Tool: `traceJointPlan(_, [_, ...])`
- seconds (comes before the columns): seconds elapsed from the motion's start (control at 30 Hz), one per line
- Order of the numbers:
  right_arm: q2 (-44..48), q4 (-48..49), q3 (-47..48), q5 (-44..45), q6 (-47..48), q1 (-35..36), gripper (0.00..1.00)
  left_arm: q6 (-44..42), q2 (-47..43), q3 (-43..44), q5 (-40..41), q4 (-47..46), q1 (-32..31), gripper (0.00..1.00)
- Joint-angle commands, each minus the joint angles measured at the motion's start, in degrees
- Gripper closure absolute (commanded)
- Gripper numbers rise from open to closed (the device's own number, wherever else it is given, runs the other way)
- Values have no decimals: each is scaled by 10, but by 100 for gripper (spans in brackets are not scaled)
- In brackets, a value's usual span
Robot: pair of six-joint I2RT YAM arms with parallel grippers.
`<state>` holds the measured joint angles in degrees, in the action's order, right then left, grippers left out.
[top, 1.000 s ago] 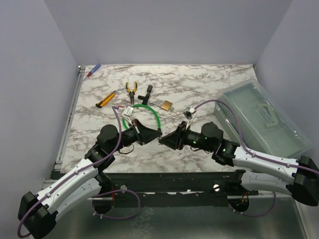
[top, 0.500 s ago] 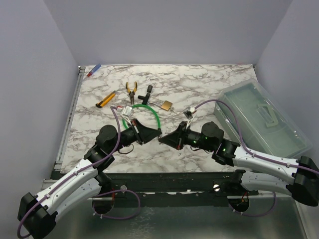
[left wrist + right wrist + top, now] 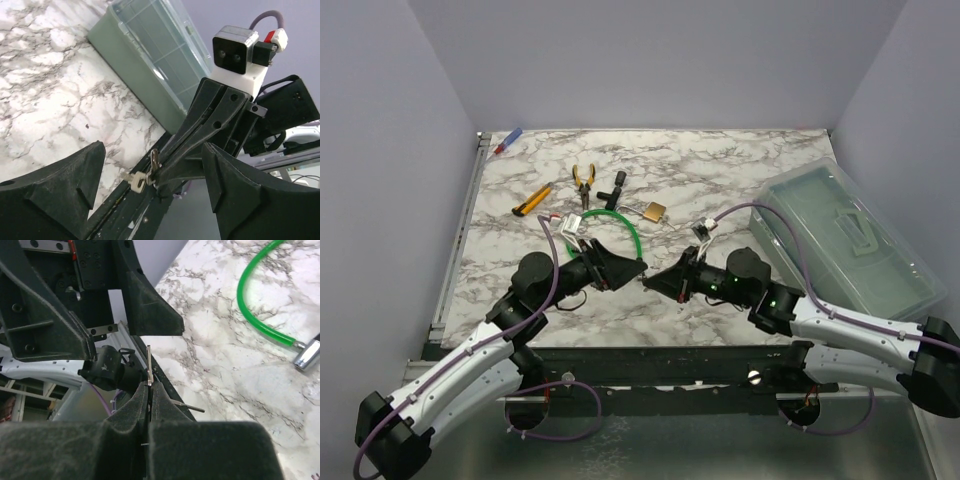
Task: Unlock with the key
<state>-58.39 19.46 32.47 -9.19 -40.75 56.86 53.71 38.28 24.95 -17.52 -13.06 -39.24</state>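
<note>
A small silver key (image 3: 149, 365) stands edge-on between the tips of my right gripper (image 3: 150, 386), which is shut on it. From the left wrist the same key (image 3: 154, 161) pokes out of the right gripper's black fingers, with a second key (image 3: 136, 181) dangling from it on a ring. My left gripper (image 3: 152, 165) is open, its fingers spread wide either side of the key without touching it. From above, the left gripper (image 3: 638, 268) and right gripper (image 3: 655, 281) meet tip to tip over the near table. The brass padlock (image 3: 655, 211) lies farther back, by the green cable (image 3: 620, 225).
Orange-handled pliers (image 3: 583, 180), a yellow utility knife (image 3: 530, 201) and a black tool (image 3: 616, 187) lie at the back left. A pen (image 3: 508, 141) sits in the far left corner. A clear lidded box (image 3: 845, 240) fills the right side. The cable's metal end (image 3: 307, 355) rests on the marble.
My left gripper has opened and let go of the key. My right gripper has closed on the key and holds it alone; the tips have drawn slightly apart.
</note>
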Motion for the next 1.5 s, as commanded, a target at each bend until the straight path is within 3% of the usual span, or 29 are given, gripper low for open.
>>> traceJointPlan(0.0, [28, -44, -16, 51, -12, -5, 99, -39, -12, 35, 40, 77, -3, 14])
traceJointPlan(0.17, [53, -101, -24, 112, -24, -7, 99, -70, 27, 87, 98, 183, -2, 15])
traceJointPlan(0.4, [102, -190, -34, 199, -55, -7, 99, -108, 183, 175, 163, 294, -3, 24])
traceJointPlan(1.03, [242, -348, -67, 279, -121, -7, 99, -207, 553, 416, 209, 418, -2, 41])
traceJointPlan(1.47, [272, -384, -67, 297, -123, -7, 99, -227, 684, 504, 217, 482, -4, 52])
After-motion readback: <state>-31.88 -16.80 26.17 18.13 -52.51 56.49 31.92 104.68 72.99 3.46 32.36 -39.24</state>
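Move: My left hand, open and empty, has the green lock's metal barrel about 13 cm ahead, 2 cm to its right and some 24 cm below. The green cable loop's middle lies roughly 21 cm ahead and 8 cm left, the padlock about 28 cm ahead and 6 cm right, both at table height. From my right hand, which already holds the key, the barrel is about 15 cm ahead, 3 cm left and 22 cm below. I leave the key in my right hand and bring my left hand some 20 cm down and 13 cm forward to the green lock's barrel, swinging its level fingers down by nearly 70 degrees and narrowing them around the space above the barrel. Meanwhile my right hand keeps the key pinched, drawing about 13 cm right and 6 cm down while turning clockwise some 30 degrees. ##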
